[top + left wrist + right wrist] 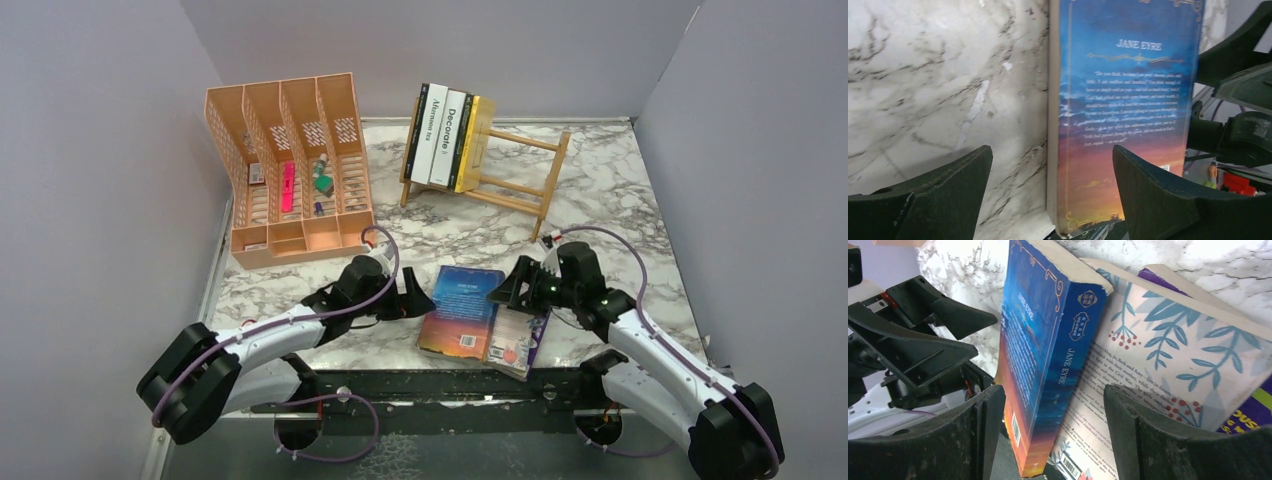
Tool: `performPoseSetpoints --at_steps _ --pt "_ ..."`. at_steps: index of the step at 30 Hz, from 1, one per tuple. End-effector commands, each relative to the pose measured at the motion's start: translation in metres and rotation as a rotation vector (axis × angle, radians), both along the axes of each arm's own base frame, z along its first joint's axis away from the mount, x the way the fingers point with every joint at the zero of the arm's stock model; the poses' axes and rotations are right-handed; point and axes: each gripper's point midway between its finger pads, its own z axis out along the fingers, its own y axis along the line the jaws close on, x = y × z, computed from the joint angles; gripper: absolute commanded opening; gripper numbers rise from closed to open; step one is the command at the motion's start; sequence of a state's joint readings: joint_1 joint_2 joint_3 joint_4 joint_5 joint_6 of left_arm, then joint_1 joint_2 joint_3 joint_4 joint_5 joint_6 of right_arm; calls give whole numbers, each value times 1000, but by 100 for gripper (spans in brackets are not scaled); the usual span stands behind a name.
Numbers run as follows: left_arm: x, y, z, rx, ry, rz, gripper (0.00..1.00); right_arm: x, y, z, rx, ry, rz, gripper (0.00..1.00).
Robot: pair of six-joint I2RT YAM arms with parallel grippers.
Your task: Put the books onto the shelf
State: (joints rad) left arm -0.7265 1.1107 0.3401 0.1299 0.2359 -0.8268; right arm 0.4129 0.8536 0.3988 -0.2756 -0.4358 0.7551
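The blue-orange book (pixel 462 308) lies cover-down near the table's front edge, one side propped on a floral book (pixel 513 342). My left gripper (pixel 418 300) is open at its left edge. From the left wrist, the page edge of that book (pixel 1125 100) sits between the spread fingers (pixel 938 195) of my left gripper (pixel 1053 172). My right gripper (pixel 505 288) is open on the other side. My right gripper (pixel 1054 415) straddles the spine (pixel 1068 355) without touching; the floral book (pixel 1173 350) and a purple cover (pixel 1248 412) lie under it. Several books (pixel 445 138) stand at the left end of the shelf (pixel 520 165).
An orange perforated file organiser (pixel 290 170) with small items stands at the back left. Grey walls close in the table on three sides. The black front edge (pixel 430 385) of the table runs just below the two flat books.
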Motion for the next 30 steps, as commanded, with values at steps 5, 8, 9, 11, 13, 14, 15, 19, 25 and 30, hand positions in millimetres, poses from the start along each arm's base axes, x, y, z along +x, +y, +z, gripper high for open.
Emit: performPoseSetpoints --at_steps 5,8,9,11,13,14,15,19,25,30 --pt "13 -17 3 -36 -49 34 74 -13 22 -1 150 36 86 73" --pt "12 -19 -5 -12 -46 31 66 -23 29 -5 196 80 141 73" --pt "12 -20 -6 -10 -45 25 64 -26 31 -5 216 83 160 73" --pt "10 -25 -8 -10 -42 9 59 -31 35 -3 258 90 192 71" --pt "7 -32 -9 -14 -42 -10 54 -37 40 4 314 81 228 69" --pt "7 -33 -9 -10 -46 -8 53 -38 42 9 333 75 239 68" --pt "8 -34 -9 -6 -53 3 51 -38 43 13 339 66 239 68" --pt "11 -40 3 -38 -98 12 50 -32 42 22 314 39 196 66" --pt "6 -47 7 -65 -126 5 49 -33 42 7 265 68 155 59" --pt "4 -50 7 -81 -122 -11 48 -34 50 -10 224 96 136 54"
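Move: Jane Eyre lies between my hands. Its middle is about 6 cm to the right of my left hand, 2 cm back and some 3 cm below. From my right hand it is about 8 cm to the left, 2 cm back and roughly 4 cm down. The floral book lies 5 cm back and 2 cm to the right of my right hand, about 6 cm below. The purple book, peeping out beyond it, is some 6 cm back, 5 cm to the right and 7 cm down. I close in on Jane Eyre from both sides. My left hand goes about 4 cm right, dipping and partly rising again, as its wide-open fingers close to half, one at the book's left edge and the other over the cover. My right hand slides some 4 cm left and nearly as far back, rolling its left side up about 15 degrees, and narrows its fingers around the spine, the lower one reaching the crease above the floral book. ##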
